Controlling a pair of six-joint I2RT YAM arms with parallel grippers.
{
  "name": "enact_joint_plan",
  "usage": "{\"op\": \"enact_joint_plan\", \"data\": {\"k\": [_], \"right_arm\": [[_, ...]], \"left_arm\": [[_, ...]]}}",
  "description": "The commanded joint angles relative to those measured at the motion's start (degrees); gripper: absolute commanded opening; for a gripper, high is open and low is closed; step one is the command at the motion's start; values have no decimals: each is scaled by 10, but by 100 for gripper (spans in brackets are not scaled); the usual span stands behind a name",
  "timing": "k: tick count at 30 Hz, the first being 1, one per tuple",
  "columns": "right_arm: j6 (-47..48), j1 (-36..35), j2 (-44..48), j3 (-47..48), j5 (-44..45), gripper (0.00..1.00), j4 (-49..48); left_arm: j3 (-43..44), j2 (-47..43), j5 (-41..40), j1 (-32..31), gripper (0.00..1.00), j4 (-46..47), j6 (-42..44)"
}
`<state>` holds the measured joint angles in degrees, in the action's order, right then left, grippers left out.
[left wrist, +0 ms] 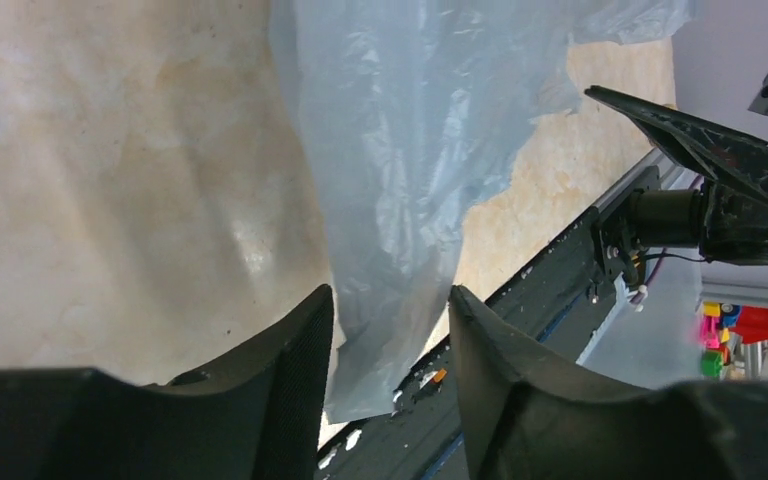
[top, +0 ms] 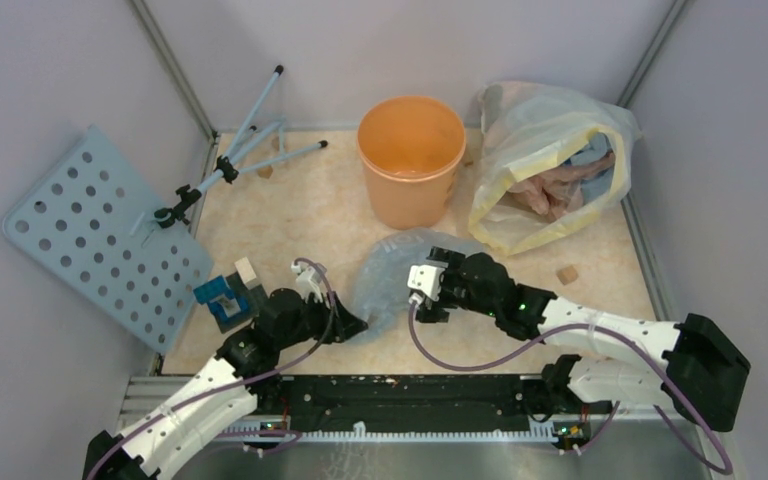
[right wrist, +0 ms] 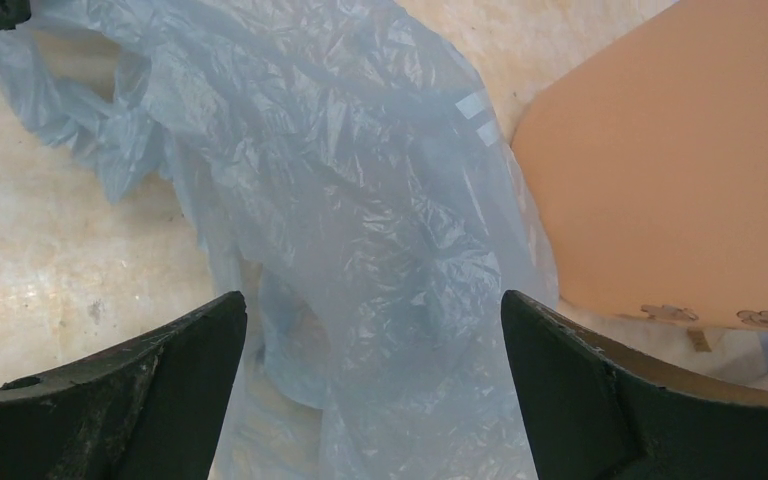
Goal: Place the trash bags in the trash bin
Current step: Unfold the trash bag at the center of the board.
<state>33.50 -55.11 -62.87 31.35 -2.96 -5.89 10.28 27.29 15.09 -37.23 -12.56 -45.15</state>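
A thin, crinkled grey-blue trash bag (top: 400, 262) lies flat on the beige table, just in front of the orange trash bin (top: 411, 160). My left gripper (top: 358, 325) is low at the bag's near-left corner. In the left wrist view a hanging edge of the bag (left wrist: 400, 150) runs between the left gripper's (left wrist: 390, 295) jaws, which stand apart and do not pinch it. My right gripper (top: 415, 293) hovers over the bag's near-right part. Seen from the right wrist, that gripper (right wrist: 373, 300) is open wide above the bag (right wrist: 360, 200), and the bin's wall (right wrist: 680, 150) is at the right.
A big clear bag with yellow edges (top: 545, 160) holding cloth lies right of the bin. A blue perforated board (top: 100, 235) and a tripod (top: 240, 150) lean at the left. A small blue block (top: 225, 295) sits by the left arm. A wooden cube (top: 566, 273) lies on the right. The black rail (top: 410, 400) borders the near edge.
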Motion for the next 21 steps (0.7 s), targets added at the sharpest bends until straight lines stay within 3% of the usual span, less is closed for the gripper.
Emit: {"op": "enact_joint_plan", "data": {"k": [1,5,7,21], "right_arm": [[50,-7,-8,9,-12,97,-14],[78,-16,-35,10,26,96,-32],[97,-23,-53,9,53,96,-49],[192,-77,-165,34,100,92,-238]], "left_arm": [[9,3,11,0,41,45,24],[59,9,-18,0,9,-15,65],[81,10,-18,-1,0,-32,75],[138,96,67,-1,0,-22,97]]}}
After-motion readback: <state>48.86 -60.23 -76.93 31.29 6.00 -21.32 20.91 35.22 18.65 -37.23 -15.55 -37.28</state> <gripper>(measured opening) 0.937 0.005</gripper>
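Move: The near-left end of the trash bag lies between the left hand's open fingertips, level with them fore and aft, about 1 cm to their right and 1 cm below. From the right hand the trash bag's middle is some 2 cm ahead, 2 cm left and 7 cm down. The orange bin stands about 18 cm ahead of the right hand and 3 cm left; the filled bag is roughly 19 cm ahead, 23 cm right. Left fingers pinch the bag's end and rise some 4 cm; open right hand moves left, forward and down. ##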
